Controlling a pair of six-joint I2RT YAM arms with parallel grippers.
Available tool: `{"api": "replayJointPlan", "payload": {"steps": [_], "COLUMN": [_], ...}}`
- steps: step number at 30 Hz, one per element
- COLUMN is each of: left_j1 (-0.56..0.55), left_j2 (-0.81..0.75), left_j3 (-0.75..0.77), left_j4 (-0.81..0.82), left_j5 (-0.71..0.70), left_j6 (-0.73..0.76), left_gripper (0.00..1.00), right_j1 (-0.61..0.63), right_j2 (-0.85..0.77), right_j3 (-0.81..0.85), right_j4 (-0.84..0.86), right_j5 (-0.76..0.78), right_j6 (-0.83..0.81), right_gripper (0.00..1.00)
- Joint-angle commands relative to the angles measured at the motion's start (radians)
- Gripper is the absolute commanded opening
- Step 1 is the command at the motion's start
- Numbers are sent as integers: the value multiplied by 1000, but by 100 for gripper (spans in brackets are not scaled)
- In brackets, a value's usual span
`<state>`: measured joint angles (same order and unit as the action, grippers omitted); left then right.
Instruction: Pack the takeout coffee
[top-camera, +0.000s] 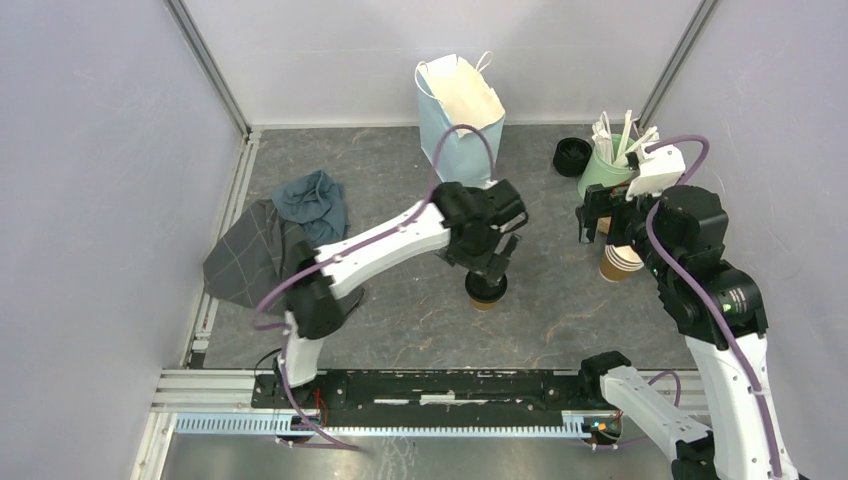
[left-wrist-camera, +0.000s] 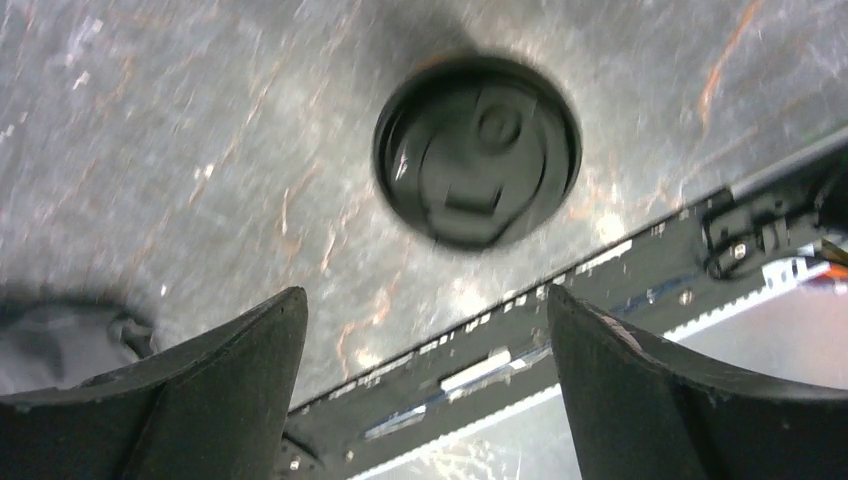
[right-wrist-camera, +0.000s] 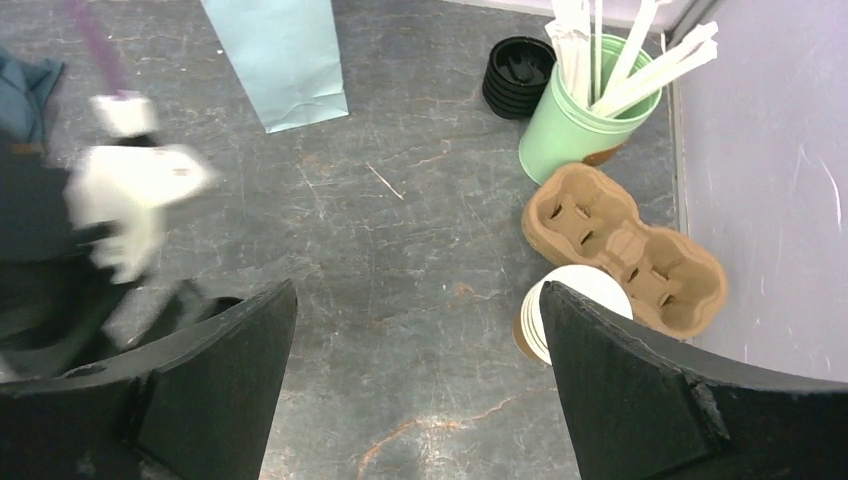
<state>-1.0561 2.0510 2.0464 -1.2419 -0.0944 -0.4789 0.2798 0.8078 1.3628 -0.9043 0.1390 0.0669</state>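
The takeout coffee (top-camera: 487, 290), a brown paper cup with a round black lid (left-wrist-camera: 478, 150), stands upright on the grey table in the middle. My left gripper (top-camera: 495, 268) hovers just above it, tilted down. In the left wrist view my left gripper (left-wrist-camera: 425, 300) is open, with only table and the base rail between the fingers (left-wrist-camera: 230, 390), and the lid lies beyond the fingertips, untouched. My right gripper (top-camera: 603, 222) hangs at the right, above the stack of lidless cups (top-camera: 622, 262). In its own view the right gripper (right-wrist-camera: 415, 295) stands wide open and holds nothing.
A pale blue paper bag (top-camera: 460, 115) stands open at the back. At the right are a green holder of stirrers (right-wrist-camera: 580, 120), stacked black lids (right-wrist-camera: 520, 75), a brown pulp carrier (right-wrist-camera: 625, 245) and the cup stack (right-wrist-camera: 580, 290). Crumpled cloths (top-camera: 270, 235) lie at the left.
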Motion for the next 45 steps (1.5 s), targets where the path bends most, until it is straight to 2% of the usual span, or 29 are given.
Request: {"api": "replayJointPlan", "payload": {"steps": [1,4,7,10,14,17,19,22,34,45], "left_j1": [25,92,181,225,228,229,233,244,263,262], "left_j2": [-313,-483,-631,-699,-698,-666,-633,-585,-384,-319], "left_j3": [-231,-471,-721,-864,-953,-962,-953,-941,-782,-776], "left_j4": [110,265,534,729,871,892,872,854,740,732], "left_j5": [-20,100,310,441,512,514,512,514,549,574], "left_j6": [-87,-157,-264,-375,-464,-465,-455,-439,-301,-287], "left_gripper": [93,89,88,89,91,87,85,78,67,57], "right_j1": [3,2,-18,-70,-144,-201,-223,-242,-248,-247], "right_j2": [50,81,105,108,92,73,83,101,207,255], "right_j3": [31,-17,-118,-300,-540,-666,-718,-794,-888,-933], "right_j4": [-83,-101,-52,73,280,398,452,557,738,786], "right_j5": [80,19,-190,-484,-728,-826,-874,-930,-1024,-1064], "right_j6": [82,121,157,201,265,286,292,332,365,359], "right_gripper": [98,98,97,87,74,68,58,50,41,40]}}
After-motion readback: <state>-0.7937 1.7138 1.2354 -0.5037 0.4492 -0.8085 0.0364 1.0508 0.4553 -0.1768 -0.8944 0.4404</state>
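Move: The lidded coffee cup stands just under the left hand, about 2 cm to its right, level with it fore and aft, its middle roughly 8 cm below. From the right hand the cup is some 20 cm to the left, 2 cm back and 28 cm down; the stack of spare cups is about 4 cm ahead, 9 cm to the right and 28 cm below. The blue paper bag stands about 24 cm farther out than the cup and 5 cm to the left of it. Both hands' fingertips come in close to opposite sides of the black lid, though a touch can't be made out. The left hand swings up and left off the lid, then returns right and down beside it, tilting to point down-right; the right hand drops some 25 cm and swings about 11 cm left, turning its fingers left and down at the rim. Both grippers narrow partway, empty. ##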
